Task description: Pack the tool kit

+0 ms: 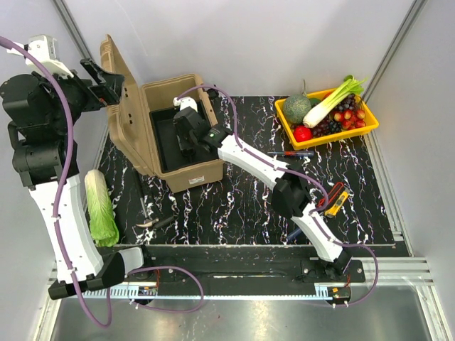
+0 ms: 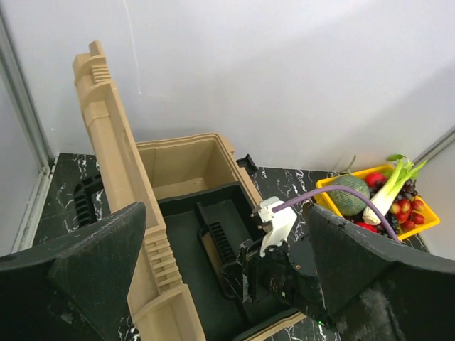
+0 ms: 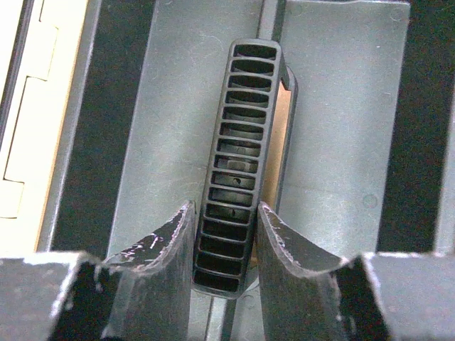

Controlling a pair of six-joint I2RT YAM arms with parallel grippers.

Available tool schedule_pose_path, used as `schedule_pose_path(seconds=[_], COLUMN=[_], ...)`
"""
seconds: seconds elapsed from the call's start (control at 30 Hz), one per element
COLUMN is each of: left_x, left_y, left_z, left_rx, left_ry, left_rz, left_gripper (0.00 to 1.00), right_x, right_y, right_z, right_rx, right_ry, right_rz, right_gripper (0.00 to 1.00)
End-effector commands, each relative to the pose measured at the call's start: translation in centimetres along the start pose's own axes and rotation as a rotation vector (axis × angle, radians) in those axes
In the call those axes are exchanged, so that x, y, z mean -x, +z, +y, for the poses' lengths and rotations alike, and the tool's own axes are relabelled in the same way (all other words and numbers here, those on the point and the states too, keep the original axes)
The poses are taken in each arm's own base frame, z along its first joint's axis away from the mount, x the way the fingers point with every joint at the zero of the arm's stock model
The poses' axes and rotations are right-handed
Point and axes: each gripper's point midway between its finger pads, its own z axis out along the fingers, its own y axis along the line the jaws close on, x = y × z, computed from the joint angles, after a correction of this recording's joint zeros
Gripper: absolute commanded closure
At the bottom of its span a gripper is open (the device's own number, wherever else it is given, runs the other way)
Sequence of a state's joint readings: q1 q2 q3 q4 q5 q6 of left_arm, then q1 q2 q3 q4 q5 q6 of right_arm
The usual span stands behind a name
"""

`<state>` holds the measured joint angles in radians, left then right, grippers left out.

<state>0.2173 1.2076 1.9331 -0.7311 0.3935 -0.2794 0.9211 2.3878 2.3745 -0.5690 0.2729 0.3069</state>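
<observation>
The tan toolbox point(image 1: 186, 175) stands open at the back left, its ribbed lid point(image 1: 121, 117) upright. The black inner tray point(image 1: 165, 142) sits inside it. My right gripper point(image 1: 183, 138) reaches down into the box. In the right wrist view it point(image 3: 224, 209) is shut on the tray's ribbed black handle point(image 3: 238, 128), one finger on each side. My left gripper point(image 1: 106, 87) is up at the lid's top edge. In the left wrist view it point(image 2: 224, 209) is wide open, with the lid point(image 2: 117, 177) just inside its left finger point(image 2: 92, 263).
On the marble mat lie a red-and-blue screwdriver point(image 1: 291, 153), pliers point(image 1: 153, 222), an orange-and-yellow tool point(image 1: 334, 202) by the right arm, and a napa cabbage point(image 1: 102, 206) at the left. A yellow tray of vegetables point(image 1: 359, 131) stands at the back right.
</observation>
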Motion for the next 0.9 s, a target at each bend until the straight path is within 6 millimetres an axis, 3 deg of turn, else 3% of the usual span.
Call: schedule_pose_path(seconds=[0.0,0.27,0.47,0.73,0.87], left_x=[1.9,2.4,2.5,2.4,2.2], left_y=[-1.1,-1.5,-1.7,-1.9,-1.7], left_z=[0.6,0.4,0.3,0.1,0.1], left_rx=[0.071,0.075,0.072,0.068,0.064], left_ry=[0.046,0.046,0.046,0.046,0.044], left_rz=[-0.059,-0.069,-0.073,-0.070,-0.063], left_gripper=[0.01,0.01,0.01,0.01,0.01], right_x=[4.7,11.4,15.1,17.4,17.1], right_y=[-2.6,-7.8,-11.2,-15.2,-16.7], right_z=[-0.3,0.7,1.1,-2.8,-5.8], right_rx=[-0.012,0.047,0.077,-0.051,-0.113], right_ry=[-0.036,0.003,0.027,0.014,0.034], right_rz=[-0.098,-0.262,-0.357,-0.421,-0.409], right_gripper=[1.00,1.00,1.00,1.00,1.00])
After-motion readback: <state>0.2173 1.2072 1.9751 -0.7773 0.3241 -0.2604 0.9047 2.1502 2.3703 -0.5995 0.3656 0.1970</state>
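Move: The right gripper already has the near part of the black tray's handle, inside the open tool box; the tray's middle is about 3 cm ahead of and 4 cm below that hand. The middle of the box's right rim lies some 10 cm to its right and 9 cm ahead, slightly higher, and the raised lid stands about 15 cm to the left, 5 cm ahead and 10 cm higher. From the left hand, the tray is roughly 14 cm ahead, 17 cm right and 37 cm below. Keep the right gripper shut on the tray's handle and draw the tray up out of the tool box: ease it slowly at first, then raise it quickly, about 14 cm in all. Bring it some 5 cm to the right as it climbs, away from the raised lid, letting the fingertips tip up about 10 degrees. ##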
